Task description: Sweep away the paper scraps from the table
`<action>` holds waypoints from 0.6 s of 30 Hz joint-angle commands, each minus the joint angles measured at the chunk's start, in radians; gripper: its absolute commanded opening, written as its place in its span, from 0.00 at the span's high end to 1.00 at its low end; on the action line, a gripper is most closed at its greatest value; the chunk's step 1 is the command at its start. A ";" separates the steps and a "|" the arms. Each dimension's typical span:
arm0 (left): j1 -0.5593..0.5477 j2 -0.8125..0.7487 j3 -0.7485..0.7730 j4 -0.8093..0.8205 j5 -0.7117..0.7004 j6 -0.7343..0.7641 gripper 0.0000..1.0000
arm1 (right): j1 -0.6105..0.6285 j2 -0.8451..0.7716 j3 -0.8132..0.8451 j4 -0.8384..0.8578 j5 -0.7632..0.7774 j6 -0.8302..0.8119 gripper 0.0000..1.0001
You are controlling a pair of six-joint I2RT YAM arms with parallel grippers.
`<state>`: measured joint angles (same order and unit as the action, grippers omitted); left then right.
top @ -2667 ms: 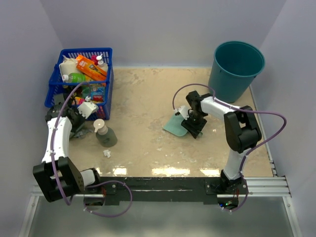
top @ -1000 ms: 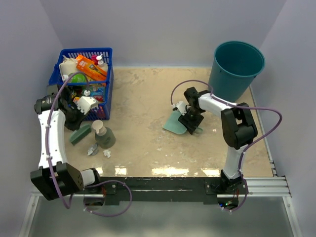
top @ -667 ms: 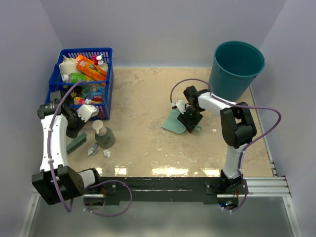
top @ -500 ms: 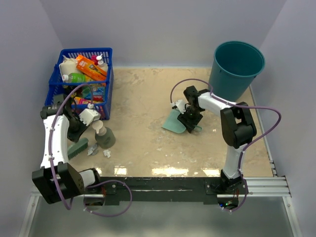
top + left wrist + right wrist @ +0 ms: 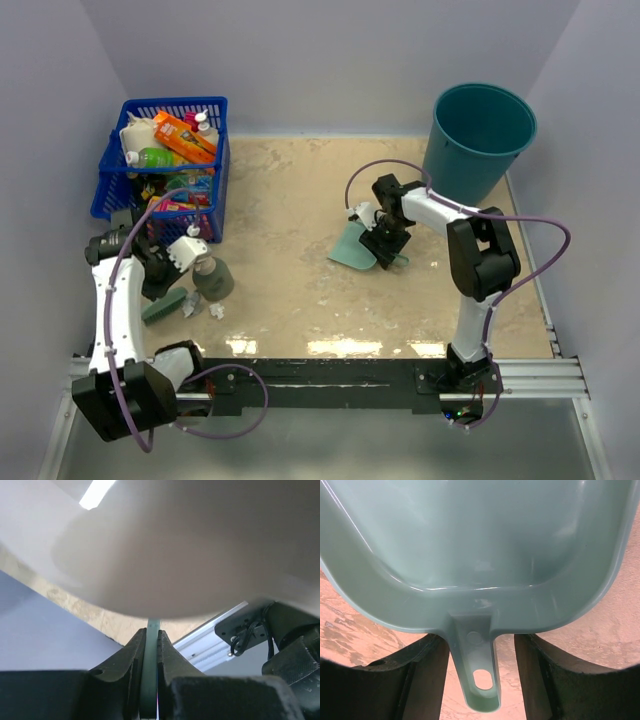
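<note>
Two paper scraps lie near the table's front left: a grey one (image 5: 189, 304) and a white one (image 5: 216, 311). My left gripper (image 5: 160, 287) is shut on the thin handle (image 5: 149, 680) of a dark teal hand brush (image 5: 165, 305), whose head rests on the table (image 5: 290, 200) just left of the grey scrap. A pale blur fills most of the left wrist view. A teal dustpan (image 5: 351, 250) lies flat at centre right. My right gripper (image 5: 386, 246) stands open around the dustpan handle (image 5: 476, 670), with a gap on the handle's right side.
A green soap bottle (image 5: 211, 276) stands beside the scraps, right of the brush. A blue basket (image 5: 214, 190) full of bottles and packets sits at the back left. A teal bucket (image 5: 480, 135) stands at the back right. A black rail (image 5: 320, 370) runs along the front edge.
My left arm has drawn the brush toward the front edge, bringing it next to the grey scrap. The right gripper and the dustpan have shifted slightly, the grey scrap has moved toward the front edge, and the white scrap has stayed put.
</note>
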<state>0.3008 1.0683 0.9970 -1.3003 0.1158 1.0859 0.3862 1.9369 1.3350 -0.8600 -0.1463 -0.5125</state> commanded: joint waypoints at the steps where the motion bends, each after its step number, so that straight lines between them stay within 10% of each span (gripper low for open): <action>1: 0.003 -0.071 -0.029 -0.019 0.134 0.066 1.00 | 0.003 -0.024 0.023 -0.002 0.007 -0.014 0.43; 18: -0.081 -0.068 -0.101 -0.020 0.277 0.071 1.00 | 0.003 -0.021 0.029 -0.008 0.002 -0.020 0.44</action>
<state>0.2260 1.0061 0.9413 -1.3136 0.3328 1.1236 0.3862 1.9369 1.3361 -0.8623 -0.1455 -0.5163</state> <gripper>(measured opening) 0.159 0.564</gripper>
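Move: The left hand, with the brush in its fingers, has the grey paper scrap about 6 cm to its right, roughly 1 cm ahead and some 12 cm below. The white scrap lies about 10 cm to its right and 1 cm back, equally low; the pump bottle stands about 10 cm right and 6 cm ahead, its middle some 6 cm below. From the right hand, which keeps hold of the dustpan, the grey scrap is around 40 cm left and 14 cm back. Rightward, low over the table and past the near side of the pump bottle, the left hand carries the brush about 5 cm, keeping its grip and staying nearly level. The wrist swings the fingertips some 10 degrees to the right and turns about as much clockwise, so the brush head pushes the grey scrap along towards the white one. The right hand holds the dustpan still. ##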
